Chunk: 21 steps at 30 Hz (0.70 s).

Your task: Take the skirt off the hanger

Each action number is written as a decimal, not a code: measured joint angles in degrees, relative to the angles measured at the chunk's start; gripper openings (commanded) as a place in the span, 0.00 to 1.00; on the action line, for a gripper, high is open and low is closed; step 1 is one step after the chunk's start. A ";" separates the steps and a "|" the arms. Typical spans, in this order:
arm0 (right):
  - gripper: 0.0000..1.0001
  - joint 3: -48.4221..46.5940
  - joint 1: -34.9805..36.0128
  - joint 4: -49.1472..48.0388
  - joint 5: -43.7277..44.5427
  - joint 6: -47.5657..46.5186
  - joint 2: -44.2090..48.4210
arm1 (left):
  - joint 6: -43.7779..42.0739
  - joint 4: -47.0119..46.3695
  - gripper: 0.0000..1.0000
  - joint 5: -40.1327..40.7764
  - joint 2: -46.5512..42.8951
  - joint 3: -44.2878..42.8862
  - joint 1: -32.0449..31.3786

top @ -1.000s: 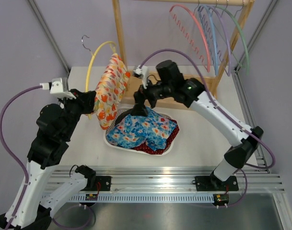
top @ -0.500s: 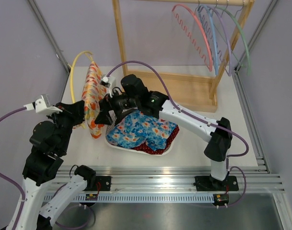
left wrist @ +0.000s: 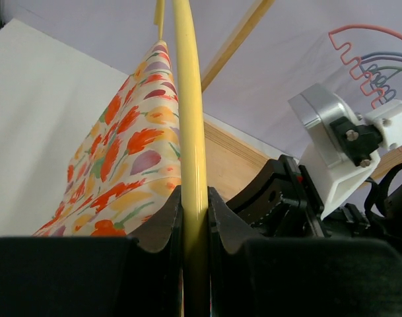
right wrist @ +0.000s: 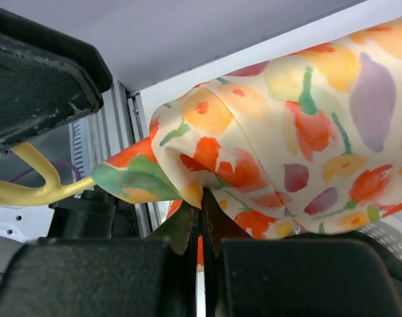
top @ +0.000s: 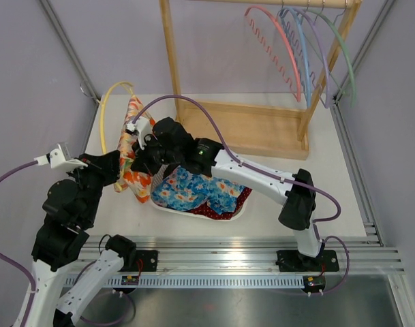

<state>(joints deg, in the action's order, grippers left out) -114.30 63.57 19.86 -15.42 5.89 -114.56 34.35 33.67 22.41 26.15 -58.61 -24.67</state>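
Note:
The skirt (top: 135,180), cream with orange and yellow flowers, hangs on a yellow hanger (top: 105,112) at the left of the table. My left gripper (top: 117,172) is shut on the hanger's yellow bar (left wrist: 189,132), with the skirt (left wrist: 128,165) draped just to its right. My right gripper (top: 142,162) reaches in from the right. It is shut on a fold at the skirt's edge (right wrist: 286,125), and the fabric is pinched between the tips of the right gripper (right wrist: 202,210). A bend of the hanger (right wrist: 35,189) shows behind the fabric.
A white basket (top: 167,206) of blue and red floral clothes sits right of the skirt, under the right arm. A wooden rack (top: 255,129) stands at the back, with several coloured hangers (top: 309,54) on it. A metal rail (top: 262,253) runs along the near edge.
The left arm has brought the hanger and skirt lower and to the left. The right arm followed leftward, and its gripper, open before, has shut on the skirt's fabric.

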 measured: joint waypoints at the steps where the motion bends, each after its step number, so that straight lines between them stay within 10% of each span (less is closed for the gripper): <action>1: 0.00 -0.42 0.02 0.28 0.33 -0.63 0.02 | -0.09 0.11 0.00 0.20 -0.35 0.15 0.00; 21: 0.00 -22.51 -11.56 17.42 0.22 -17.77 6.08 | -8.87 5.73 0.00 14.49 -7.78 7.13 -0.02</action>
<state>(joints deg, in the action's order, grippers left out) -136.81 52.01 37.28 -15.20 -11.88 -108.49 25.47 39.40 36.91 18.37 -51.48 -24.69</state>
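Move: The yellow hanger is already in my left fingers, its arch running about 11 cm ahead and slightly left. From that hand the floral skirt's middle lies some 7 cm ahead, 3 cm right and 9 cm down. My right hand already pinches the skirt, its middle about 6 cm ahead, straight in line and 4 cm below; the white basket is 3 cm ahead, 18 cm right and 27 cm below that hand, the rack tray 24 cm ahead, 30 cm right, equally low. My right hand keeps its pinch on the skirt and hauls it up about 16 cm, swinging right and then also forward, away from the hanger, wrist tilting some 25 degrees. My left hand holds the hanger fast and draws it the other way, some 6 cm left and 5 cm down, rolling and turning counter-clockwise as it goes. ##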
